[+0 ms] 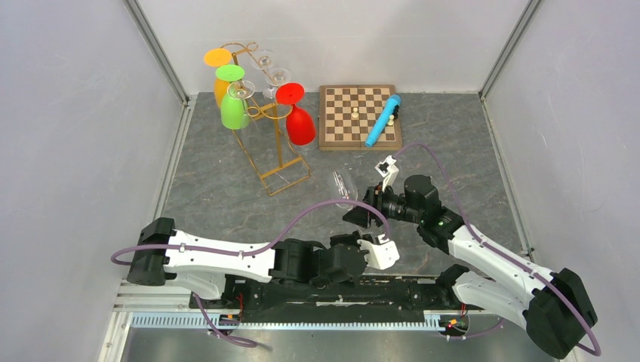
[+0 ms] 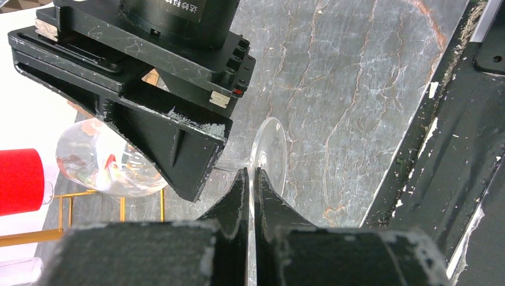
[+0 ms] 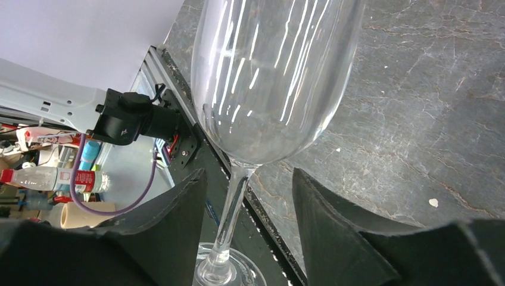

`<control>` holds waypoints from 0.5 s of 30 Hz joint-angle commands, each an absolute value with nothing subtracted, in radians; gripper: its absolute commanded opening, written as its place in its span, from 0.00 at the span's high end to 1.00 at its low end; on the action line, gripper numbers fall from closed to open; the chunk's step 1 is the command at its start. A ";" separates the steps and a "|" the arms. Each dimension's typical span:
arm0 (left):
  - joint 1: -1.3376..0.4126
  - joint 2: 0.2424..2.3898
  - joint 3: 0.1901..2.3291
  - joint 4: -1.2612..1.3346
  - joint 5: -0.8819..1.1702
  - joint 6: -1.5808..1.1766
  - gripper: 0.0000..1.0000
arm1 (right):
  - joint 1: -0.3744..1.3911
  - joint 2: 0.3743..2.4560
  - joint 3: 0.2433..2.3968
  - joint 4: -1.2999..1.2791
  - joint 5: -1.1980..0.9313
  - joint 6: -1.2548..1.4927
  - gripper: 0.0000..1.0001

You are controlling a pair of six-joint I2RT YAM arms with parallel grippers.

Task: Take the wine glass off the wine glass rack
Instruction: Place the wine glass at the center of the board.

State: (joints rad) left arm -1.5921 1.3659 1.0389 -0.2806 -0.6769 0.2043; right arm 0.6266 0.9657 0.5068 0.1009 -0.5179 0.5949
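Observation:
A clear wine glass (image 1: 343,185) hangs on its side in the air in front of the gold wine glass rack (image 1: 275,147). My left gripper (image 2: 250,171) is shut on the rim of the glass's foot (image 2: 271,152). In the right wrist view the bowl (image 3: 274,77) fills the top, and the thin stem (image 3: 235,202) runs down between the fingers. My right gripper (image 3: 247,176) straddles that stem, open, with a gap on both sides. From above, the right gripper (image 1: 361,215) sits just in front of the bowl and the left gripper (image 1: 375,243) just below it.
The rack carries orange (image 1: 218,60), green (image 1: 232,105) and red (image 1: 298,121) glasses and some clear ones. A wooden chessboard (image 1: 340,132) with a blue cylinder (image 1: 383,121) on it lies at the back right. Grey walls enclose the slate table (image 1: 226,204).

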 commanded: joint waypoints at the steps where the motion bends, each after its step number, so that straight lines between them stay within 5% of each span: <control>1: -1.601 1.348 1.037 -0.204 -0.715 0.245 0.98 | 0.635 0.967 0.529 0.154 -0.515 0.602 0.47; 15: -1.603 1.336 1.019 -0.187 -0.726 0.230 0.98 | 0.648 0.964 0.514 0.162 -0.509 0.617 1.00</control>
State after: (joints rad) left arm -1.5948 1.3659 1.0168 -0.2607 -0.6750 0.2035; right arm 0.6434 0.9661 0.5068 0.1429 -0.5190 0.6434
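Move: The clear wine glass's stem already lies between my right hand's half-open fingers, about 1 cm left of and above that hand's point. From the right hand, the chessboard's middle is about 31 cm ahead, 4 cm right and 16 cm below; the hanging red glass is some 24 cm ahead, 15 cm left and slightly higher. My left hand still pinches the glass's foot by its rim, with the stem's middle about 7 cm ahead, 1 cm left and nearly level. I shut my right fingers round the stem just below the bowl until they pinch it, the hand edging up and left by about 1 cm as they close. My left fingers keep their pinch on the rim of the foot, that hand staying almost in place and settling only about half a centimetre. ##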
